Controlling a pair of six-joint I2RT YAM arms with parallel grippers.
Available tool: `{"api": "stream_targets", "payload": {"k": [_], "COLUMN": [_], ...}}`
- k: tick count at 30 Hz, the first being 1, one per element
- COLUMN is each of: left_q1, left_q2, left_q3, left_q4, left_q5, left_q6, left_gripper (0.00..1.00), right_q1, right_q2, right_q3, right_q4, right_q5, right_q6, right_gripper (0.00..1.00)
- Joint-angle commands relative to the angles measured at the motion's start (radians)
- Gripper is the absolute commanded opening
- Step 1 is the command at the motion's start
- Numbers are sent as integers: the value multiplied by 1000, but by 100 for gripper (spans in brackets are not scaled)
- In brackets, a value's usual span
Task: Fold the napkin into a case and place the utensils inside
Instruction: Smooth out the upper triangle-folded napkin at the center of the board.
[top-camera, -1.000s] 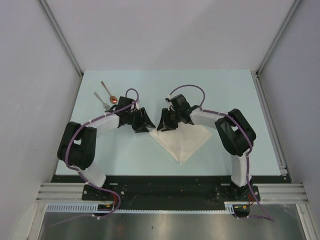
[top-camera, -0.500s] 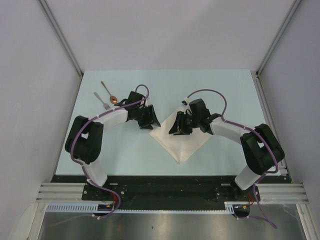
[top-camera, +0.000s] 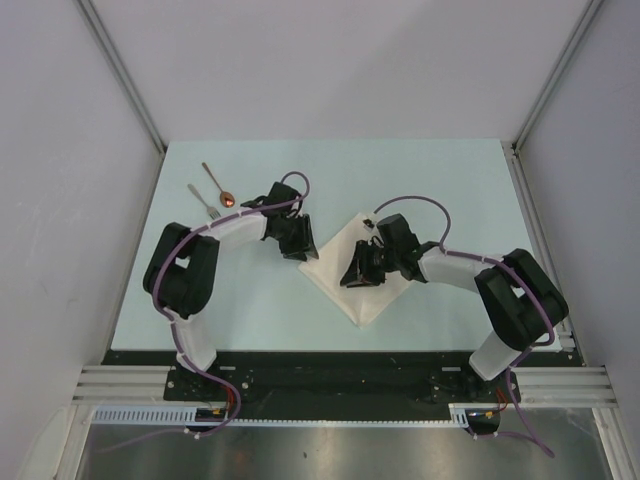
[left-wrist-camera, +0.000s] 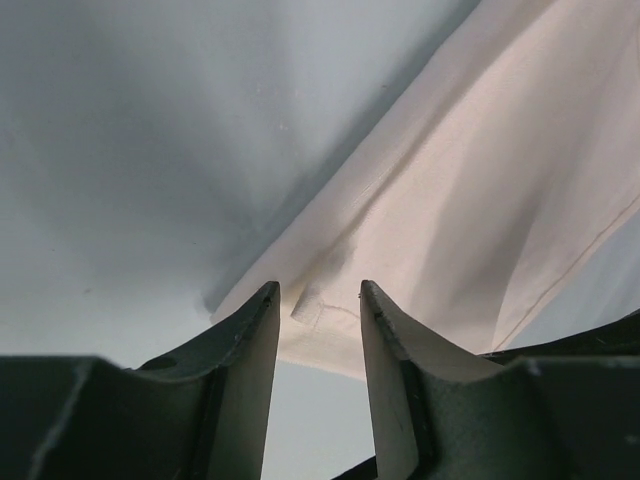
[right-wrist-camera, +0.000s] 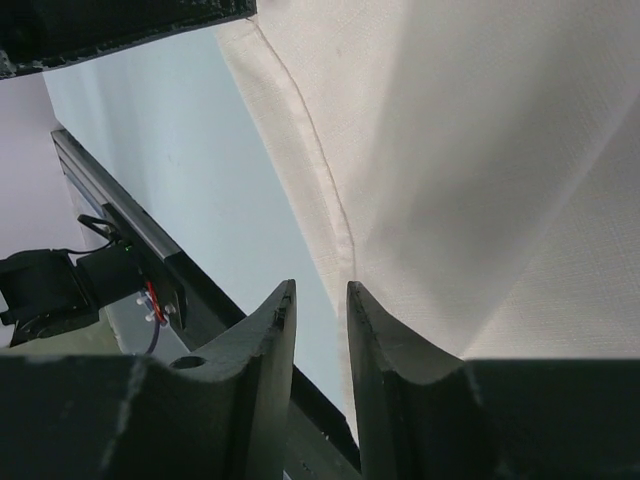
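The cream-white napkin (top-camera: 372, 300) lies flat as a diamond at the middle of the table. My left gripper (top-camera: 300, 248) is at its left corner. In the left wrist view the jaws (left-wrist-camera: 315, 295) stand open with the napkin (left-wrist-camera: 470, 200) corner lying between the tips, unpinched. My right gripper (top-camera: 358, 278) hovers low over the napkin's middle. Its jaws (right-wrist-camera: 320, 290) stand narrowly apart above the hemmed edge of the napkin (right-wrist-camera: 480, 150), holding nothing. The silver fork (top-camera: 204, 202) and the copper-bowled spoon (top-camera: 219, 186) lie at the far left, behind the left arm.
The pale blue table (top-camera: 450, 190) is bounded by white walls at the back and sides. A black rail (top-camera: 330, 365) with the arm bases runs along the near edge and shows in the right wrist view (right-wrist-camera: 120, 215).
The left gripper stayed at the napkin's left corner. The right arm swung right and nearer, uncovering the napkin's far corner. Both pairs of jaws have narrowed.
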Motion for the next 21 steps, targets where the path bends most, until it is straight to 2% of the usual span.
{"api": "stream_targets", "payload": {"k": [1,4,7,12,16,21], "left_q1": [-9,-11,-12,-14,-14,-14], "left_q2": [3,3,14,9,-5,-54], "left_q3": [38,32,28,18,32,20], "left_q4": [-11,-8,0,14,-23,-61], "left_q5": [-21,-23,-7,17,17,16], "left_q6": [16,16,14,8,25,40], "left_gripper": [42,42,37,21,0,0], "right_q1": [1,-1,1,1,2,8], "right_q2": [-31,-27,-19,-28,-42,-39], "right_q3": [-15,-23,-25,-32,-46,-72], "right_q4": [63,74,78,71,63,64], "right_q5": [-1,1,-1,2,10,7], "right_q6": [17,22,25,23,20,23], "right_gripper": [31,31,31,30,30,30]}}
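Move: The loose tip of the napkin's upper layer lies almost under the open left fingertips, roughly 1 cm to their left, 1 cm back and 1 cm below. From the left hand, the napkin's left corner is some 3 cm left and 1 cm back, its middle about 11 cm right and 2 cm back, its far corner about 12 cm right and 13 cm ahead. From the right hand, the tip lies some 10 cm left, 5 cm ahead and 3 cm lower. Keep the left gripper low beside the napkin's left corner, letting it settle only about half a centimetre down and ease back slightly, and close its half-open fingers fully to pinch the upper layer's tip between the fingertips. Hold the right gripper over the napkin, opening unchanged, and let it sink roughly 1 cm near the end. ##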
